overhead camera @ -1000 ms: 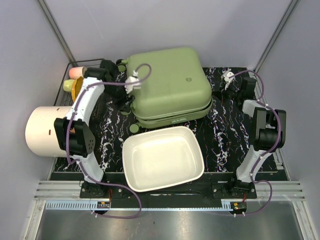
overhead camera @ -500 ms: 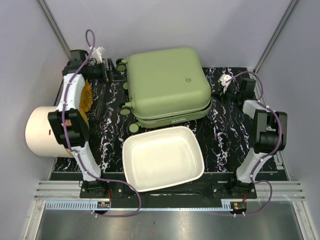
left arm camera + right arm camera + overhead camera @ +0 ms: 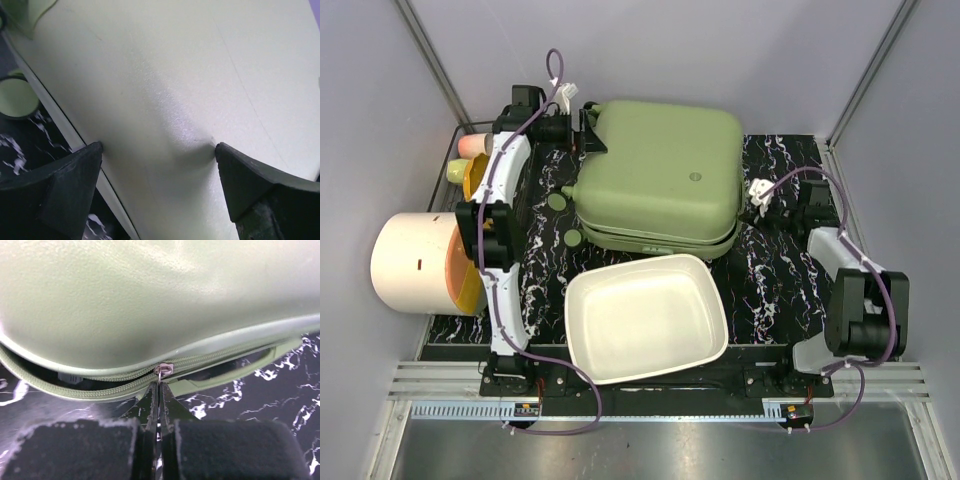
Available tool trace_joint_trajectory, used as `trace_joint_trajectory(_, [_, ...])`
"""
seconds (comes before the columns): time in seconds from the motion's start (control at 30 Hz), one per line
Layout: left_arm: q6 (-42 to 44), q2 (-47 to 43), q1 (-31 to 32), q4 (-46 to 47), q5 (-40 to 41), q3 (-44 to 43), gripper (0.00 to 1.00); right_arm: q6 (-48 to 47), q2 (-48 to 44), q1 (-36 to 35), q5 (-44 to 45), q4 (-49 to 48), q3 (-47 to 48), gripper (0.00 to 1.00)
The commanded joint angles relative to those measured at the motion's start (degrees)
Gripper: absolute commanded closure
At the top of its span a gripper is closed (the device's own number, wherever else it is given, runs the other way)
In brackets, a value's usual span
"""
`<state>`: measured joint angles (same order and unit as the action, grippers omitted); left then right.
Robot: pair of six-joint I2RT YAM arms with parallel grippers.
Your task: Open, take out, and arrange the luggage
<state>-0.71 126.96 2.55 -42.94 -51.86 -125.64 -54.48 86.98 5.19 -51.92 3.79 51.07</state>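
The olive-green luggage (image 3: 660, 175) lies flat at the back middle of the table, lid down. My left gripper (image 3: 592, 130) is at its back-left corner, open wide. In the left wrist view the left gripper (image 3: 157, 150) has both fingertips (image 3: 75, 175) resting on the pale green shell (image 3: 190, 75), with nothing clamped. My right gripper (image 3: 750, 203) is at the luggage's right edge. In the right wrist view the right gripper (image 3: 160, 385) is shut on the metal zipper pull (image 3: 163, 370). Left of the slider the zipper (image 3: 100, 387) gapes onto a dark inside.
A white plastic bin (image 3: 645, 315) sits in front of the luggage, close to its front edge. A cream cylinder (image 3: 415, 262) lies at the left. A wire rack with cups (image 3: 470, 160) stands at the back left. Two luggage wheels (image 3: 558, 200) point left.
My left arm swung out to the back left, then came in against the luggage's back-left corner, opening wide. The luggage turned and shifted slightly right. My right gripper moved nearer along its right edge.
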Motion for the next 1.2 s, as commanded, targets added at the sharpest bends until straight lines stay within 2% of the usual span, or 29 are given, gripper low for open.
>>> trace_joint_trajectory(0.0, [8.5, 6.4, 9.8, -0.6, -0.2, -3.4, 0.03, 1.7, -5.5, -8.3, -9.3, 7.8, -5.2, 1.00])
trace_joint_trajectory(0.13, [8.7, 6.6, 11.7, 4.3, 3.1, -6.5, 0.01, 4.9, -7.2, -8.4, -5.0, 6.5, -5.8, 1.00])
trace_joint_trajectory(0.27, [6.6, 2.3, 7.5, 8.8, 7.6, -7.1, 0.01, 6.5, -6.0, -6.9, 0.8, 6.1, -3.3, 1.00])
trace_joint_trajectory(0.37, [6.4, -4.0, 3.8, 9.3, 7.6, -4.0, 0.01, 7.2, -4.2, -5.5, 2.7, 4.6, -0.9, 1.00])
trace_joint_trajectory(0.53, [11.2, -16.7, 1.3, 5.0, 9.1, 8.5, 0.01, 8.9, -0.2, -1.4, 5.1, 0.3, 4.5, 1.00])
trace_joint_trajectory(0.63, [8.5, -20.4, -1.7, 2.9, 9.1, 13.8, 0.01, 9.8, 2.1, 0.0, 6.6, -1.5, 7.3, 1.00])
trace_joint_trajectory(0.73, [3.6, -22.9, -7.6, 0.9, 7.8, 16.4, 0.01, 11.9, 5.1, 0.3, 9.2, -5.3, 9.8, 1.00])
trace_joint_trajectory(0.83, [-1.1, -27.7, -10.6, 2.2, 4.9, 23.4, 0.01, 14.0, 9.1, 0.6, 10.9, -6.0, 13.3, 1.00])
trace_joint_trajectory(0.9, [-4.0, -30.9, -11.4, 4.4, 4.8, 31.7, 0.01, 14.8, 11.2, 0.8, 11.8, -7.3, 15.4, 1.00])
trace_joint_trajectory(1.0, [-6.4, -37.3, -11.7, 11.5, 4.7, 41.6, 0.01, 17.7, 15.6, 1.5, 13.2, -11.9, 18.8, 1.00])
trace_joint_trajectory(1.1, [-7.6, -37.3, -11.7, 12.8, 3.3, 45.1, 0.01, 21.4, 20.7, 3.2, 11.8, -13.5, 25.0, 1.00])
trace_joint_trajectory(1.17, [-6.7, -35.8, -11.6, 12.3, 2.4, 45.1, 0.01, 22.0, 23.8, 4.5, 7.5, -15.6, 28.4, 1.00])
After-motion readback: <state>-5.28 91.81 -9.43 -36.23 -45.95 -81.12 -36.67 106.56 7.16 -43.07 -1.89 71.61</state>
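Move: The left fingers rest on the suitcase's far left side; its middle lies about 15 cm right, 8 back and 8 lower, while the dish rack is some 22 cm left and 8 back. The right fingers already pinch the zip pull on the suitcase's right side, whose middle is about 19 cm left and 6 ahead; the white tray's middle is 23 cm left and 22 back, on the table. The open left hand keeps pushing the suitcase's far left side forward and right for about 5 cm, then comes free and swings back and left in a low arc, ending beyond the wheel end towards the rack. The right hand, still pinching the zip pull, first goes back and left with the turning case, then draws it forward and somewhat right along the side for some 16 cm, turning clockwise about 20 degrees. ##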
